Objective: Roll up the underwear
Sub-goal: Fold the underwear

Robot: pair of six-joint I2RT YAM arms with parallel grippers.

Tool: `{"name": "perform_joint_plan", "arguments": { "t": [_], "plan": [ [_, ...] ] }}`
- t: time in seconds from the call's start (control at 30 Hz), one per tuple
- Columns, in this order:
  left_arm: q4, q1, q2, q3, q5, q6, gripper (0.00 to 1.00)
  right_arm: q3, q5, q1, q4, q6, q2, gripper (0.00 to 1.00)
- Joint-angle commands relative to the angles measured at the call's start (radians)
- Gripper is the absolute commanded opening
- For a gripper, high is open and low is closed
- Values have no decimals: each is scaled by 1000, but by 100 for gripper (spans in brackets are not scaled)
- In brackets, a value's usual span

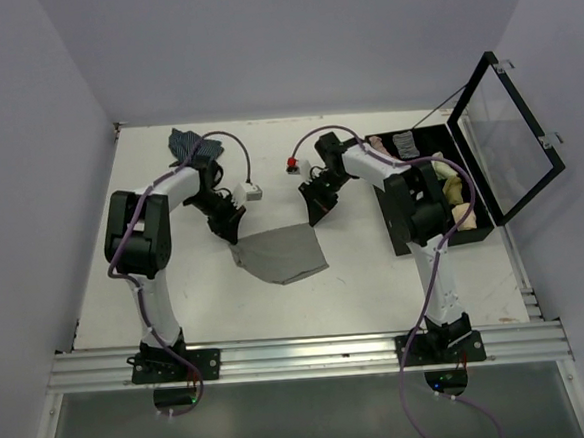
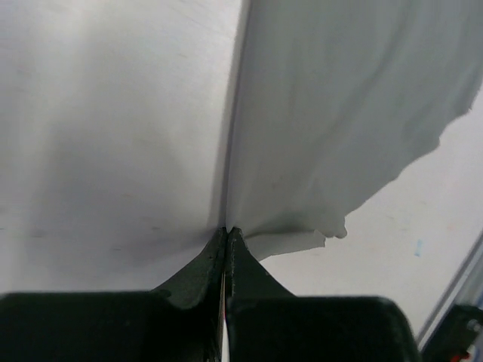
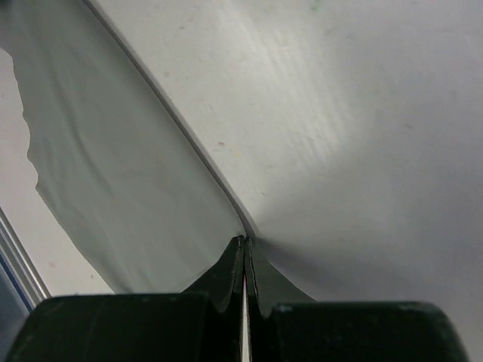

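Note:
The grey underwear (image 1: 282, 256) lies flat on the white table (image 1: 177, 287), between the two arms. At its far left corner my left gripper (image 1: 229, 233) stands shut, pinching the cloth. In the left wrist view the left gripper (image 2: 227, 230) meets at the fabric's edge, and the underwear (image 2: 339, 113) spreads to the right. At the far right corner my right gripper (image 1: 316, 215) is likewise shut on the cloth. The right wrist view shows the right gripper (image 3: 246, 239) closed on the hem, with the underwear (image 3: 113, 173) to the left.
A black case (image 1: 477, 216) with a raised clear lid (image 1: 507, 134) stands at the right and holds rolled garments. A dark blue patterned cloth (image 1: 186, 143) lies at the back left. A metal rail (image 1: 302, 357) runs along the near edge.

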Motion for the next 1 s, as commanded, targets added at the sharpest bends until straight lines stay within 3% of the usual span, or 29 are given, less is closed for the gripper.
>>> {"name": "perform_joint_plan", "arguments": {
  "t": [0.0,0.2,0.37,0.5,0.63,0.73,0.87,0.97],
  "plan": [
    [113,13,88,141,-91,45,0,43,16,-19,22,58,17,0],
    [160,13,142,244,-130,111,6,-18,44,-24,44,116,-5,0],
    [180,13,112,237,-154,177,27,-80,65,-25,48,124,-52,0],
    [241,29,0,168,-200,211,42,-83,69,-25,34,123,-82,0],
    [280,57,-123,129,-191,230,48,-48,70,-25,-3,118,-98,17],
    [320,57,-233,60,-182,227,55,-43,82,-25,5,139,-128,24],
    [331,56,-310,-13,-165,175,63,-44,69,-25,44,185,-169,26],
    [332,56,-356,-46,-116,106,60,-46,-13,-24,78,225,-192,26]
  ]
}}
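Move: I still pinch the folded grey underwear by its two far corners. Its middle lies about 10 cm right of my left hand and 4 cm back, and about 7 cm left of my right hand and 7 cm back, barely a centimetre lower. The striped cloth lies some 22 cm ahead of my left hand and 7 cm to its left. The black box's middle is roughly 25 cm right of my right hand and 7 cm farther out. I keep sweeping my left hand forward just above the table, drawing its corner along. My fingers open as I ease to a stop about 11 cm on, then I lift some 10 cm, drifting left and swinging the fingertips forward about 40 degrees. My right hand shifts only a centimetre or two to the right, opens partly, lets go of its corner and starts to rise. ##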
